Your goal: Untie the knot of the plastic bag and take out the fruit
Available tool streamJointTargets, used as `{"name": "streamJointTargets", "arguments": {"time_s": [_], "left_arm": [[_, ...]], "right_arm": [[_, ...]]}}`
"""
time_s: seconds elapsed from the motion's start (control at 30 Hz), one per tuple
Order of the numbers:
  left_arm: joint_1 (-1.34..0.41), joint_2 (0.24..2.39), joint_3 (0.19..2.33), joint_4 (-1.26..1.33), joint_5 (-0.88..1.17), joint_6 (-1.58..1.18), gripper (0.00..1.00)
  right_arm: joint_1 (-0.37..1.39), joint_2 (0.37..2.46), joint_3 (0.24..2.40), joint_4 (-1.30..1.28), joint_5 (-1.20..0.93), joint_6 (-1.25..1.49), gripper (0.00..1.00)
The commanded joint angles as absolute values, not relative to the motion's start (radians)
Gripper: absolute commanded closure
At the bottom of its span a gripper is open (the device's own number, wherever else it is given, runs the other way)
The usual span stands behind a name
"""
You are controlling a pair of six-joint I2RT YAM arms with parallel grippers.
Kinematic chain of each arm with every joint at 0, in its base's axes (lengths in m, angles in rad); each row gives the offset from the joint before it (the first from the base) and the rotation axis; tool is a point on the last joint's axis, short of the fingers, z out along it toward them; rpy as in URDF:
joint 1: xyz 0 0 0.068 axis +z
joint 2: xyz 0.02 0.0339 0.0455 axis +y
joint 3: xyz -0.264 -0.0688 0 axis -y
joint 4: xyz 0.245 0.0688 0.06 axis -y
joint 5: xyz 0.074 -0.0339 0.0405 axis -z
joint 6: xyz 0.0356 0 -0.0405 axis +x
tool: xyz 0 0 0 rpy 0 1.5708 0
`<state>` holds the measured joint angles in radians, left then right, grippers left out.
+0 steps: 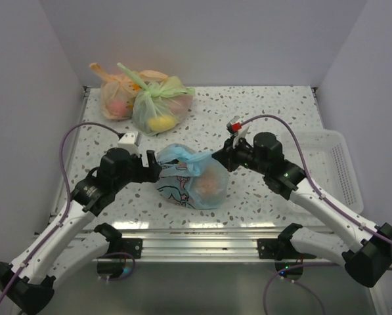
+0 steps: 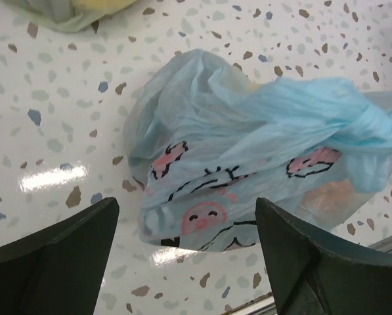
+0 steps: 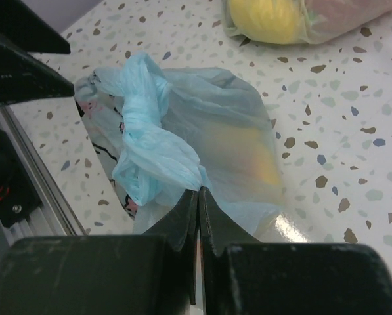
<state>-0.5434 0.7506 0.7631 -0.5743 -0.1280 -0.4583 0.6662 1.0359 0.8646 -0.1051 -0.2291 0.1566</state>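
Note:
The light blue plastic bag point(image 1: 186, 180) lies on the speckled table between my two grippers, with its pink-and-black cartoon print point(image 2: 205, 213) facing the left wrist camera. Its knot point(image 3: 140, 108) is a twisted blue bunch on top, and it also shows as the knot point(image 2: 363, 128) at the right of the left wrist view. Fruit point(image 1: 209, 184) shows only as orange and yellow blurs through the film. My left gripper point(image 2: 186, 243) is open wide just short of the bag's printed side, holding nothing. My right gripper point(image 3: 199, 190) is shut, its tips pinching a blue strip of the bag just below the knot.
A green bag point(image 1: 157, 108) and an orange bag point(image 1: 117, 95), both with fruit inside, lie at the back left. A white basket point(image 1: 340, 164) stands at the right edge. The metal rail point(image 1: 196, 230) runs along the table's near edge, close to the blue bag.

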Motion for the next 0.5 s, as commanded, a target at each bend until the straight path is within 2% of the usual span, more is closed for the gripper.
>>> {"name": "streamJointTargets", "arguments": {"time_s": [0.0,0.23,0.33,0.47], "left_arm": [[-0.538,0.855,0.897,-0.518,-0.072,-0.283,0.09],[-0.575,1.028,0.976,-0.465,-0.009,-0.154,0.1],[-0.664,1.084,0.999,-0.465,-0.05,-0.101,0.11],[-0.699,1.153,1.002,-0.445,-0.126,-0.078,0.15]], "right_arm": [[0.663,1.049,0.934,-0.179,-0.302,0.058,1.0],[0.664,1.063,0.962,-0.236,-0.31,0.025,1.0],[0.664,1.062,0.962,-0.238,-0.307,0.022,1.0],[0.664,1.065,0.963,-0.235,-0.311,0.028,1.0]]}}
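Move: The blue bag's knot, held up by its tail, lies some 10 cm to the right of the open left gripper, about 3 cm farther out and 4 cm lower. The bag's fruit-filled body sits about 12 cm right, level fore-and-aft and 10 cm below; the green bag is roughly 20 cm straight ahead. From the right gripper, the knot is about 6 cm left, 1 cm back and 3 cm below. Bring the open left gripper about 7 cm right towards the blue knot, arching up and some 4 cm forward first, then sinking about 3 cm while still going right. Swing it some 20 degrees clockwise, its left side rising about 15, fingers kept wide. Keep the right gripper shut on the bag's tail, nearly still. ##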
